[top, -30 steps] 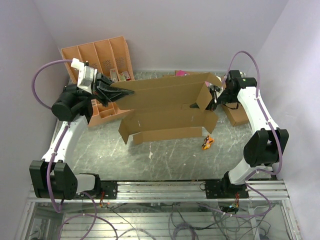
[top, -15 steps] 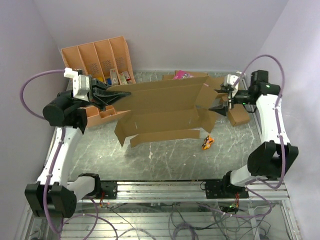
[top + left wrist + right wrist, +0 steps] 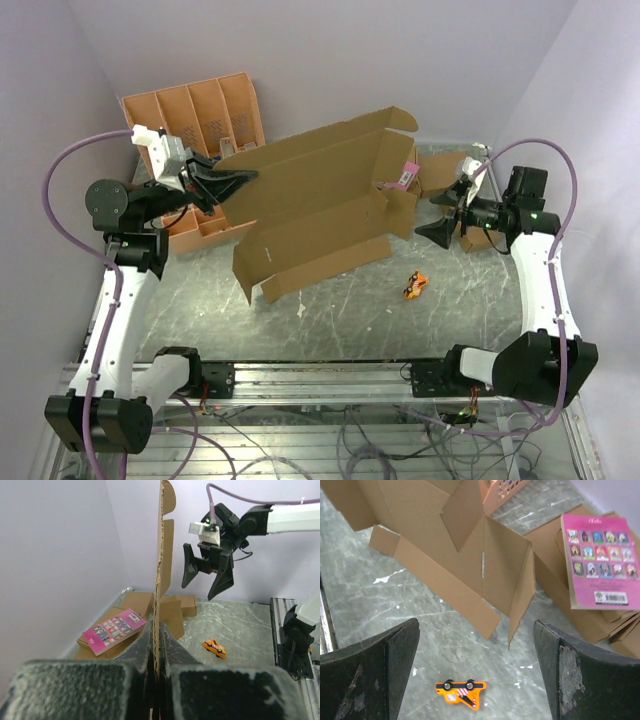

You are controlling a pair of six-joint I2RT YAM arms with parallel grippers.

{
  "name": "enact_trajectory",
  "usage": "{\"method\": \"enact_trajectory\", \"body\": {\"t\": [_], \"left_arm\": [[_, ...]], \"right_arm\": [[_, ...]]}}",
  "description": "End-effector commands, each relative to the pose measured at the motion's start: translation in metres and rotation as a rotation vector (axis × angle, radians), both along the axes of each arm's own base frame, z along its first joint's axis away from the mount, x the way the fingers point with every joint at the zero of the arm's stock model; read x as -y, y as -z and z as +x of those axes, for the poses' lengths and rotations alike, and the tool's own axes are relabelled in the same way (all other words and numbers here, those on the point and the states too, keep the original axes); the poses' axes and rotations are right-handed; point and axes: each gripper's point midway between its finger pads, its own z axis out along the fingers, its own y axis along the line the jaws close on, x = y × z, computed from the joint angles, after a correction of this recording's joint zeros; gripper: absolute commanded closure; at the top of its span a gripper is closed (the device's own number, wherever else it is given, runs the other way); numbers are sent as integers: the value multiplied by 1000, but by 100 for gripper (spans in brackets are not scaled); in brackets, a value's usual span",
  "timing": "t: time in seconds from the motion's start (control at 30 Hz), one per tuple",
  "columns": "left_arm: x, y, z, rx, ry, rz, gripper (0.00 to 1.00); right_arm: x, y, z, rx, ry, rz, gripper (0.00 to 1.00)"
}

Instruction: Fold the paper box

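The paper box [image 3: 320, 200] is a large brown cardboard piece with flaps, held tilted up off the table, its far flap highest. My left gripper [image 3: 238, 179] is shut on its left edge. In the left wrist view the cardboard's corrugated edge [image 3: 161, 555] rises straight up from between the shut jaws of that gripper [image 3: 157, 645]. My right gripper [image 3: 432, 216] hangs open a little to the right of the box's right end flap, touching nothing. The right wrist view looks down between the wide jaws of the gripper [image 3: 476, 625] at the box's end flaps [image 3: 445, 545].
An orange-tan compartment tray [image 3: 200, 115] leans at the back left. Small brown boxes [image 3: 445, 170] with a pink book [image 3: 597, 560] on them lie at the back right. A small orange toy truck [image 3: 416, 286] lies on the grey table [image 3: 330, 320] below the box's right end.
The right gripper opened, let go of the box's right flap and drew back to the right. The left arm tilted the box, whose far side swung upward.
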Motion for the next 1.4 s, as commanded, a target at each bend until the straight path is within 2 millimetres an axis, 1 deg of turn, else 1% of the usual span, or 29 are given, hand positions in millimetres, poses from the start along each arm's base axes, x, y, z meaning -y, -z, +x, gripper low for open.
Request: {"method": "enact_trajectory", "body": {"t": [0.0,0.07,0.1,0.17,0.2,0.27,0.3,0.4,0.5,0.6,0.63,0.7,0.77,0.83,0.93,0.97,1.03,1.17,1.2,1.27,1.37], "left_arm": [[-6,-22,-7,58,-57,-32,93],[-6,-23,-9,65,-53,-36,93],[-6,-23,-11,65,-49,-38,93],[-6,-23,-12,63,-46,-36,93],[-6,-22,-13,62,-44,-34,93],[-6,-22,-14,63,-46,-29,93],[-6,-22,-14,64,-48,-27,93],[-6,-21,-15,64,-52,-23,93],[-6,-18,-13,57,-54,-24,93],[-6,-13,-9,42,-55,-26,93],[-7,-11,-7,37,-61,-28,93],[-8,-7,-1,21,-88,-20,93],[-12,2,9,-9,-131,3,92],[-15,11,16,-36,-174,31,87],[-21,29,26,-71,-227,71,78],[-22,34,28,-83,-232,81,75],[-21,46,32,-111,-231,93,71],[-18,78,43,-193,-196,125,74],[-18,85,46,-212,-193,135,72],[-18,94,49,-226,-190,146,68],[-17,96,53,-218,-186,142,65]], "right_arm": [[-7,6,25,-103,142,86,5],[-12,17,43,-76,219,51,5],[-12,18,51,-61,255,49,5],[-12,27,61,-57,292,63,5],[-11,27,67,-47,308,68,5],[-10,27,75,-36,320,71,9],[-9,28,79,-34,325,71,14],[-12,31,78,-35,304,78,39],[-18,33,71,-20,271,82,70],[-21,26,62,20,236,80,93],[-20,22,61,37,236,75,99],[-16,14,62,67,258,61,100],[-7,8,66,84,306,27,100],[3,2,70,84,340,15,100],[16,5,71,62,377,9,100],[19,-5,73,85,385,8,100],[24,-7,72,96,397,-2,100],[25,-6,71,99,384,-15,100],[25,-6,72,96,380,-18,100],[25,-6,73,92,370,-28,100],[22,-9,73,86,334,-35,100]]}}
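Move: The open right hand is going for the paper box's loose right-hand end flap, its edge about 7 cm ahead, 4 cm to the left and 5 cm below. The pink book lies some 25 cm ahead, 8 cm left and 18 cm lower; the toy car is about 4 cm back, straight below by some 25 cm. The left hand already grips the raised panel's left end; from there the flap lies roughly 12 cm ahead, 34 cm right and 24 cm lower. The right fingers shut on the box's right edge after reaching about 7 cm forward and dipping 4 to 5 cm, the hand turning some 20 degrees clockwise; keeping the pinch, it then draws about 4 cm right and rises 3 cm. The left hand, first easing slightly back and up, sinks some 8 cm and goes 5 cm forward, tipping its fingers down and partly opening them around the panel. ##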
